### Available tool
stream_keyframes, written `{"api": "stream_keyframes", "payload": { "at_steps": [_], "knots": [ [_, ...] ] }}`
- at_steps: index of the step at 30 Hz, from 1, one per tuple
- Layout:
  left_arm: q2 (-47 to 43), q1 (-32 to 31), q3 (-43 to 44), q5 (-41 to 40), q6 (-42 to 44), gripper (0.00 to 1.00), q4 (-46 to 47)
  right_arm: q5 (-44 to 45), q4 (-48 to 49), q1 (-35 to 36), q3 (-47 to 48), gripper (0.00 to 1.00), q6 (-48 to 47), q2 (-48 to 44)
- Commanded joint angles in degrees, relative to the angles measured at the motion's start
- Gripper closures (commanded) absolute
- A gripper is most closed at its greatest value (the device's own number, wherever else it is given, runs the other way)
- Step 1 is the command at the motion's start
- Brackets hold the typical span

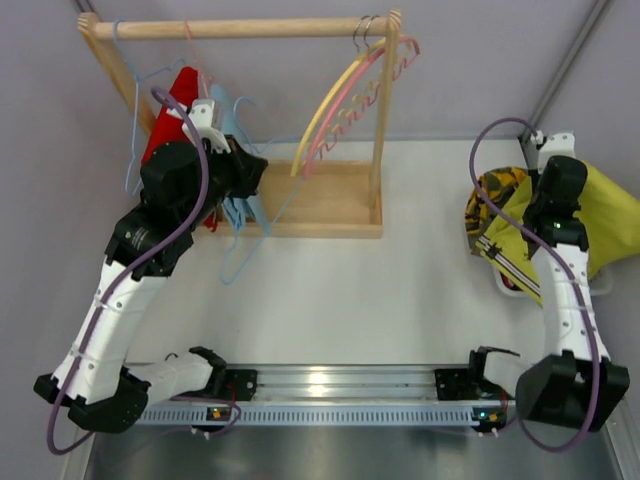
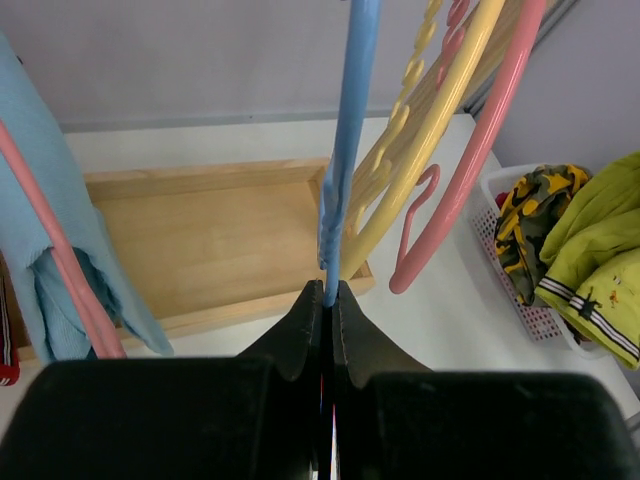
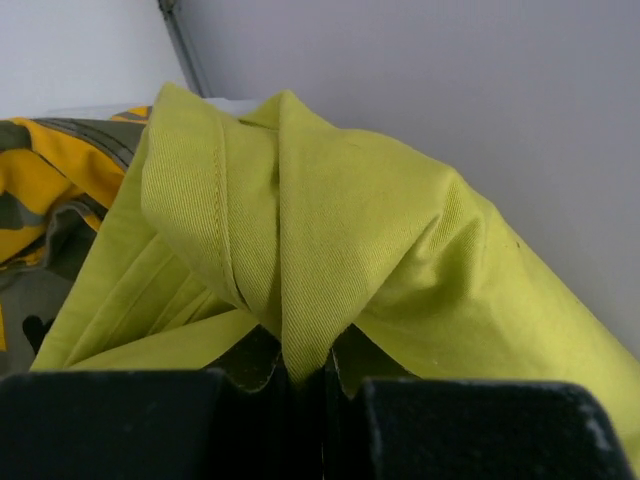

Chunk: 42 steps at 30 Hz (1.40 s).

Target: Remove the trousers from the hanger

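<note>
My left gripper (image 2: 330, 297) is shut on a bare blue hanger (image 2: 345, 150), its hook free of the wooden rack (image 1: 250, 28); in the top view the gripper (image 1: 252, 175) is at the rack's left side. The light blue trousers (image 2: 45, 215) hang on a pink hanger just left of it, and the red trousers (image 1: 170, 115) hang further left. My right gripper (image 3: 308, 372) is shut on a fold of the yellow-green trousers (image 3: 330, 220), which it holds over the white basket (image 1: 510, 282) at the right (image 1: 612, 222).
An empty yellow hanger (image 2: 432, 130) and an empty pink hanger (image 2: 472, 160) hang at the rack's right end. The rack's wooden base tray (image 1: 330, 200) lies under them. A yellow-and-black patterned cloth (image 1: 495, 190) lies in the basket.
</note>
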Motion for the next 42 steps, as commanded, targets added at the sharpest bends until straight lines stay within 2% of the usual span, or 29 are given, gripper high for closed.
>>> {"api": "stream_keyframes", "payload": {
  "at_steps": [1,6,10,13,16,17,19,20,23,24,33,42],
  "knots": [
    [1.23,-0.03,3.85,-1.79,1.79,1.0,4.1,-9.75,11.67,-0.94,2.12,1.0,-2.22,6.87],
    [2.98,-0.03,6.23,-2.76,3.81,1.0,4.54,-17.31,12.29,-3.14,3.08,1.0,-4.5,16.8],
    [3.43,0.05,5.62,-3.46,4.43,1.0,4.54,-22.58,10.01,-3.93,3.79,1.0,-5.65,21.12],
    [3.16,0.05,3.51,-4.25,5.21,1.0,4.45,-24.97,8.51,-4.37,4.49,0.92,-4.77,22.27],
    [2.9,0.05,2.46,-5.92,9.77,1.0,4.89,-27.25,6.41,-4.72,6.15,0.71,-2.49,21.65],
    [2.9,-0.03,2.45,-6.44,10.83,1.0,5.32,-27.95,4.05,-4.9,7.81,0.55,-1.09,21.39],
    [2.99,-0.03,2.72,-6.8,13.73,1.0,7.34,-30.24,1.93,-5.07,9.4,0.4,0.15,20.43],
    [3.16,0.05,3.85,-6.54,14.35,1.0,7.79,-30.85,1.22,-5.16,10.63,0.27,0.68,19.9],
    [5.53,-0.03,7.88,-5.75,15.59,1.0,8.41,-33.49,-1.68,-5.25,12.92,0.04,2.43,17.53],
    [7.54,0.05,9.12,-5.75,15.85,1.0,8.41,-34.45,-2.64,-5.25,13.45,0.01,2.7,16.48],
    [17.3,-0.03,20.29,-7.42,19.02,1.0,12.61,-38.15,-8.8,-5.25,16.79,0.01,5.25,8.13],
    [28.2,-0.56,31.54,-8.64,18.93,1.0,16.93,-39.03,-11.97,-5.34,17.85,0.01,6.66,4.52]
  ]
}}
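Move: The left hand holds the bare blue hanger by its neck. The stretch of rod for it is about 17 cm ahead, 3 cm right and 16 cm up. The light blue trousers hang some 12 cm ahead, 7 cm left and 10 cm lower. The yellow and pink hangers hang about 15 cm ahead and 17 cm right. The right hand holds the yellow-green trousers. The basket lies about 7 cm ahead, 3 cm right and 18 cm down, with the camouflage trousers some 9 cm ahead, 4 cm left. Lower the right hand forward and down, about 9 cm each way, to bring the yellow-green trousers onto the basket. Open the fingers wide to let go, then rise, drawing back and left clear of the cloth. Keep the left grip on the blue hanger and carry it forward about 12 cm and up about 8 cm to the rod, dipping briefly midway and tilting the fingers up. ##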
